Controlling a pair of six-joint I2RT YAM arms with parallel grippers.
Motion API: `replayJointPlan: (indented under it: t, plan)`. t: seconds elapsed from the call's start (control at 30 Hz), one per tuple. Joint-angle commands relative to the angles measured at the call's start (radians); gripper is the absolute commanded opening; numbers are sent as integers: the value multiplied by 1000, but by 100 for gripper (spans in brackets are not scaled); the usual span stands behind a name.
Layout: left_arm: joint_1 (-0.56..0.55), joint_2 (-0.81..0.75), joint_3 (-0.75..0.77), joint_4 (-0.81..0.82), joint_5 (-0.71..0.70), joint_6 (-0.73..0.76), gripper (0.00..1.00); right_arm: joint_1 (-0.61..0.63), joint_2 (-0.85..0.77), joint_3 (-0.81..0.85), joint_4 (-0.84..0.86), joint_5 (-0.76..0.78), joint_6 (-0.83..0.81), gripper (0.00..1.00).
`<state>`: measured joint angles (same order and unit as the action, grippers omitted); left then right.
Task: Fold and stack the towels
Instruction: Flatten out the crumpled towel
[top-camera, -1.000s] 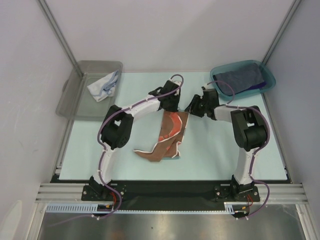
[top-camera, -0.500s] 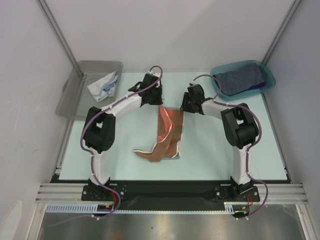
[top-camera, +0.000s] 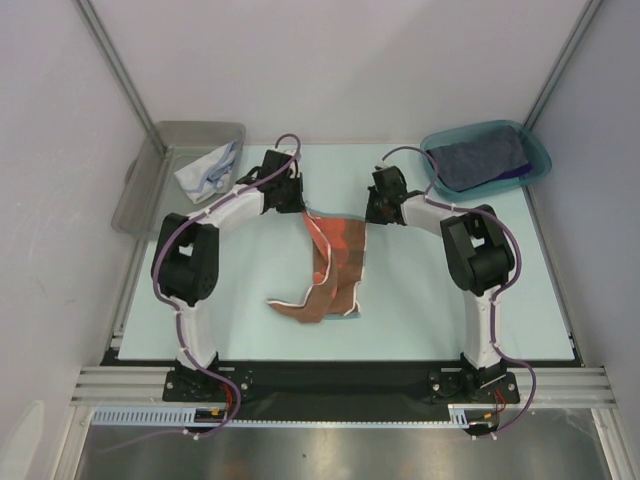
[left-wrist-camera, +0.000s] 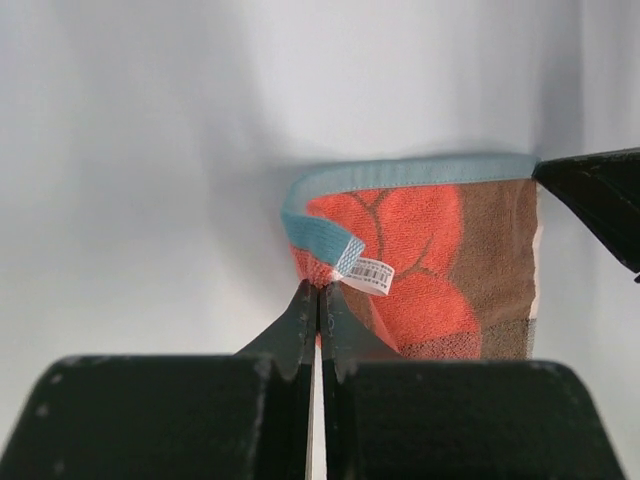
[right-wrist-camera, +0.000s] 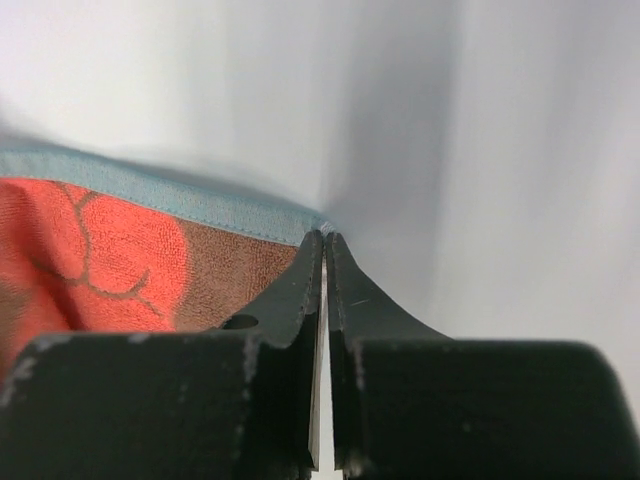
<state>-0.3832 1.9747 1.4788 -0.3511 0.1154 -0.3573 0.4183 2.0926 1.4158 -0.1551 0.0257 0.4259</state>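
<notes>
An orange-red and brown towel (top-camera: 335, 258) with a teal hem lies mid-table, its far edge lifted and stretched between both grippers. My left gripper (top-camera: 302, 209) is shut on the towel's far left corner (left-wrist-camera: 318, 268), beside a small white barcode tag (left-wrist-camera: 368, 273). My right gripper (top-camera: 368, 216) is shut on the far right corner (right-wrist-camera: 312, 229) of the teal hem. The towel's near end (top-camera: 305, 305) rests crumpled on the table. A white and light-blue towel (top-camera: 207, 170) lies in the grey bin. A dark grey-blue towel (top-camera: 483, 155) sits on a purple one (top-camera: 520, 172) in the teal bin.
The grey plastic bin (top-camera: 150, 205) stands at the back left, hanging over the table's left edge. The teal bin (top-camera: 538, 150) stands at the back right. White walls and metal posts close in the back and sides.
The left arm moved leftward, the right one stayed almost in place. The right gripper went from open to shut on the towel's corner. The towel's far edge now spreads wider.
</notes>
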Motion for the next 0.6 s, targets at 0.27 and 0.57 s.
replayJointPlan:
  t: [0.27, 0.57]
  plan:
    - [35, -197, -41, -3, 52, 57, 0, -3, -219, -44, -90, -6, -114, 0]
    - [35, -443, -18, -12, 214, 179, 0, -32, -610, -120, -29, 72, -183, 0]
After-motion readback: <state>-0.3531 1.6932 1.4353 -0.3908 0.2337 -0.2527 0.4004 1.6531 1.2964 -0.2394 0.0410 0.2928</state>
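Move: Each hand already pinches a far corner of the brown-and-orange towel. From the left hand, the crumpled middle lies about 11 cm back, 5 cm to the right and some 6 cm below; from the right hand it is about 11 cm back, 9 cm left and 2 cm lower. The towel's near-left flap is 18 cm back and 8 cm left of the left hand. The teal basket stands about 14 cm ahead and 25 cm right of the right hand. Both hands keep their corners pinched and lift the far hem off the table, the left rising at once by about 11 cm, the right hanging near the table for a moment and then going up faster, some 15 cm. While rising they draw back about 3 cm towards the bases and part a little, mostly by the right hand easing 3 cm to its right, and both wrists tip so the fingers point more forward, by 10 to 15 degrees. ##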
